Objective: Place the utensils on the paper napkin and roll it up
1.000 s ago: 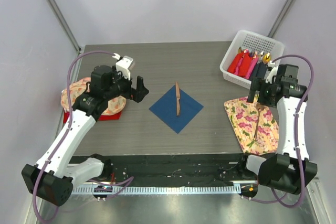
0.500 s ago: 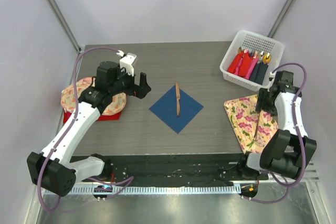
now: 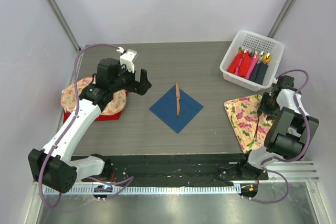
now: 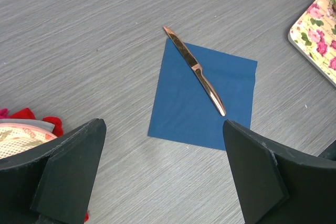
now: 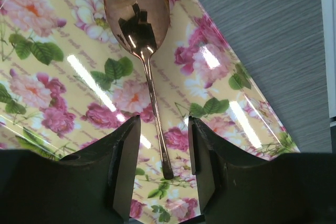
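The dark blue paper napkin (image 3: 176,109) lies flat as a diamond at the table's middle, with a copper knife (image 3: 178,98) lying across it. Both show in the left wrist view, the napkin (image 4: 189,108) and the knife (image 4: 197,69). My left gripper (image 3: 142,83) is open and empty, hovering left of the napkin (image 4: 163,125). A copper spoon (image 5: 137,3) lies on the floral tray (image 3: 242,124); it also shows in the top view (image 3: 256,127). My right gripper (image 5: 164,156) is partly open, low over the tray, its fingers either side of the spoon's handle end, not touching it.
A white basket (image 3: 261,43) at the back right holds red, pink and dark rolls with gold tips. A round floral cloth on a red stack (image 3: 94,100) sits at the left edge. The right arm is folded close to the right wall.
My right gripper has swung down onto the floral tray, over the spoon's handle. My left gripper has shifted slightly farther and right. Napkin and knife have not moved.
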Available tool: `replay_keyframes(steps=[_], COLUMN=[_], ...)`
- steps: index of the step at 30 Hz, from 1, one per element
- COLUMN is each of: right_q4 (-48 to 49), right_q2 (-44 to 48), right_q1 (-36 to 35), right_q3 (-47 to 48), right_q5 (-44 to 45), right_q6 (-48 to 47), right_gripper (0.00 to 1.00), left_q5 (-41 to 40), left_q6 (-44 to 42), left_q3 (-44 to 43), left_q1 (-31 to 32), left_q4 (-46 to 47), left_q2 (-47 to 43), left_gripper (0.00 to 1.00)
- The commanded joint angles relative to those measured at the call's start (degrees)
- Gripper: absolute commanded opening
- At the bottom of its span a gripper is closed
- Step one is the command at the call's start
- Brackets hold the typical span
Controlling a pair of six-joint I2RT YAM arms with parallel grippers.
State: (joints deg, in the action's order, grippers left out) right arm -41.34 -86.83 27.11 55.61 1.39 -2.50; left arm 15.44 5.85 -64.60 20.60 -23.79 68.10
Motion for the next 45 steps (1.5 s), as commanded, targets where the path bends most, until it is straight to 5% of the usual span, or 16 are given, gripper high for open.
replay_keyframes(steps=[1, 13, 25, 29, 31, 35, 45], right_q4=[4.16, 7.07, 10.32, 10.58, 10.49, 7.25, -3.29], right_q2=[-3.25, -9.85, -10.46, -11.79, -11.44, -8.89, 7.63], right_q1=[0.04, 0.04, 0.04, 0.04, 0.04, 0.04, 0.04], right_q3=[1.86, 2.39, 2.22, 2.04, 1.69, 2.57, 4.85], right_q5=[-0.68, -2.53, -2.09, -2.18, -2.70, -4.89, -12.45], right_q6=[3.72, 6.72, 9.18, 8.57, 8.22, 8.48, 9.80], right_gripper=[0.48, 0.37, 0.38, 0.31, 0.20, 0.01, 0.01], left_q5=[-0.85, -1.38, -0.50, -0.33, -0.24, 0.29, 8.37], left_q6=[-0.22, -1.45, -1.36, -1.45, -1.54, -1.63, -4.53], left_q3=[-1.85, -1.58, -1.14, -1.32, -1.32, -1.32, -1.50], left_q1=[-0.21, -0.21, -0.12, -0.21, -0.21, -0.21, -0.12], left_q4=[3.14, 3.31, 3.14, 2.96, 2.87, 2.79, -0.73], left_q2=[0.37, 0.46, 0.63, 0.81, 0.72, 0.64, -0.51], left_gripper=[1.00, 1.00, 1.00, 1.00, 1.00, 1.00, 1.00])
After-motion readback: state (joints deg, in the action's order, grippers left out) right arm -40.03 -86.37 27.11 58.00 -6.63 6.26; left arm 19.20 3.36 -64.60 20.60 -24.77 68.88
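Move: The spoon lies just under my open right fingers, its middle only about 1 cm ahead, 1 cm left and 4 cm below, with its bowl pointing away from me. The floral tray beneath it is centred some 2 cm back and 4 cm to the left of my hand; the white basket stands roughly 34 cm ahead and 5 cm left, about level. From my left hand the spoon is about 63 cm to the right, 4 cm back and 24 cm below. With my right hand I sink about 3 cm onto the tray while easing forward nearly 4 cm along the spoon's handle towards the bowl. Just behind the bowl I close my half-open fingers fully and pinch the neck, then lift almost 5 cm, drifting about 2 cm left as the fingertips tilt slightly forward. ##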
